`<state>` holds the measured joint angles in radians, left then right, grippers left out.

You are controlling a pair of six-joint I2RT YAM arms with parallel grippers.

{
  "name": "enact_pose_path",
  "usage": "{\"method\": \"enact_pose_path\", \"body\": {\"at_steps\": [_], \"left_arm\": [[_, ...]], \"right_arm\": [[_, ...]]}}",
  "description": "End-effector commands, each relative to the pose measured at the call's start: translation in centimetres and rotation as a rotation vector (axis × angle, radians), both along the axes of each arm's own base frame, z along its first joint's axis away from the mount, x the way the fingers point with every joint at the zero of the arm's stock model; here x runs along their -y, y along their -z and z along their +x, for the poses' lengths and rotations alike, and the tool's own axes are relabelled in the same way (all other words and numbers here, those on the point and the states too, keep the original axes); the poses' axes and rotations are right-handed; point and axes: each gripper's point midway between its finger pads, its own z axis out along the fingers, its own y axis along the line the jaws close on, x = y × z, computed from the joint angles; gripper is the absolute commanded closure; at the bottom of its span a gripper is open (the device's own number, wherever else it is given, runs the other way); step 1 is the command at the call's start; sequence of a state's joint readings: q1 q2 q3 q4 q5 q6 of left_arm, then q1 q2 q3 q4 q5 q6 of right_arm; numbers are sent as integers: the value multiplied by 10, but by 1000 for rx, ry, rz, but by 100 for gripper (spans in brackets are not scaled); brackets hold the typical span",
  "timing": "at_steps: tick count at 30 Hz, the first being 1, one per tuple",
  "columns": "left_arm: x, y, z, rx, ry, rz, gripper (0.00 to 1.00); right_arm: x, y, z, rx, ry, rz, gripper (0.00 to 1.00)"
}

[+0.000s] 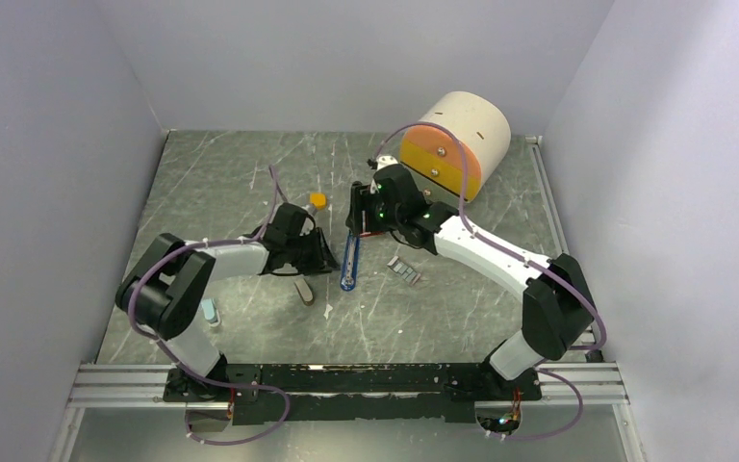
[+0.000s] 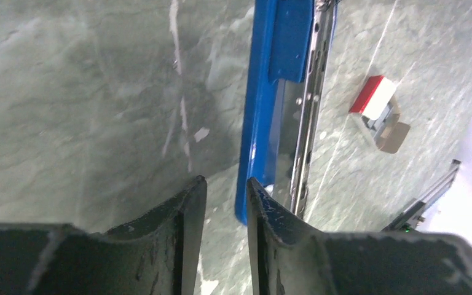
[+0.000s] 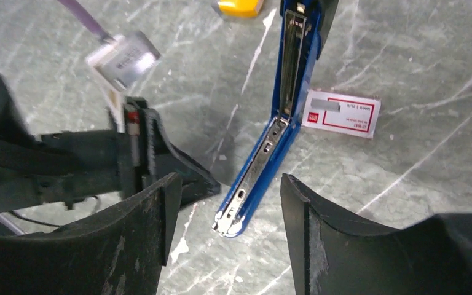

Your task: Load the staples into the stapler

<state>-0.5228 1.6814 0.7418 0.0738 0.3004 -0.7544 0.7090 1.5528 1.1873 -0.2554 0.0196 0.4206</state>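
Observation:
The blue stapler (image 1: 348, 262) lies opened out flat on the marbled table, its metal staple channel (image 3: 291, 61) facing up. The staples (image 1: 402, 267) show as a small grey ribbed block right of the stapler, next to the red-and-white box (image 3: 344, 115); the box (image 2: 375, 98) also shows in the left wrist view. My left gripper (image 1: 325, 258) hangs just left of the stapler, and its fingers (image 2: 190, 209) stand a little apart with only table between them. My right gripper (image 3: 227, 190) is open, held above the stapler's far part (image 3: 228, 222) without touching it.
A beige drum with an orange and yellow face (image 1: 457, 140) stands at the back right. An orange-yellow little block (image 1: 318, 200) lies behind my left gripper. A small grey object (image 1: 303, 289) and a pale one (image 1: 209, 311) lie near the left arm. Walls close three sides.

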Motion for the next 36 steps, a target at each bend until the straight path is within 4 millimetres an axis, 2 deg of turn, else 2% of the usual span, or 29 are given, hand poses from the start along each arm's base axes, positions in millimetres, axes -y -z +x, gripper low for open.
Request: {"method": "enact_pose_path", "body": {"at_steps": [1,3,5,8,11,15,20,23,27,31,36], "left_arm": [[-35,6,-16,-12,-15,148,61],[-37,-16,-5,54,-41,152,59],[-48,-37,5,113,-93,192,57],[-72,-72,16,208,-205,261,54],[-102,-112,24,309,-348,316,51],[-135,-168,23,446,-488,346,48],[-162,-218,12,565,-586,344,39],[-171,-230,6,595,-616,340,34],[-176,-230,-2,603,-623,338,32],[-195,-213,-12,528,-748,371,33],[-202,-193,-20,464,-778,407,35]], "right_arm": [[7,7,-6,28,-5,-45,38],[7,12,-10,20,-3,-37,39],[3,16,-17,-2,-32,-36,40],[-8,24,-33,1,-70,-68,43],[-29,31,-57,10,-152,-78,43],[-61,49,-89,-31,-236,-99,43],[-96,73,-121,-70,-301,-129,41],[-109,87,-127,-93,-301,-152,41],[-122,102,-132,-117,-309,-172,43],[-129,112,-132,-129,-299,-190,52],[-128,121,-126,-131,-261,-224,60]]}}
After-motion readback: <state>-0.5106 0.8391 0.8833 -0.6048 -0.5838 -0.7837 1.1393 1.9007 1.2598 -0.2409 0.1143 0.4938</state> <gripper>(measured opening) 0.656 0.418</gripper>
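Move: The beige staple remover lies about 11 cm back from the right hand, 12 cm to its left and 16 cm below. The open stapler's base is almost under that hand, roughly 2 cm back and 1 cm left; the grey staple strips lie some 4 cm back and 11 cm right, the staple box 6 cm ahead and 6 cm right, all about 17 cm down. From the left hand the remover lies some 6 cm back and 5 cm left, about level. The right hand sinks a little above the open stapler, then swings back and left about 13 cm each way and dips to some 12 cm lower in all, turning roughly 20 degrees counter-clockwise and narrowing its wide-open fingers partway as they come close to the staple remover, not yet gripping it. The left hand clears the way from low beside the stapler base, rising and sweeping left about 20 cm each way while it tips up, turns counter-clockwise and spreads its fingers. ##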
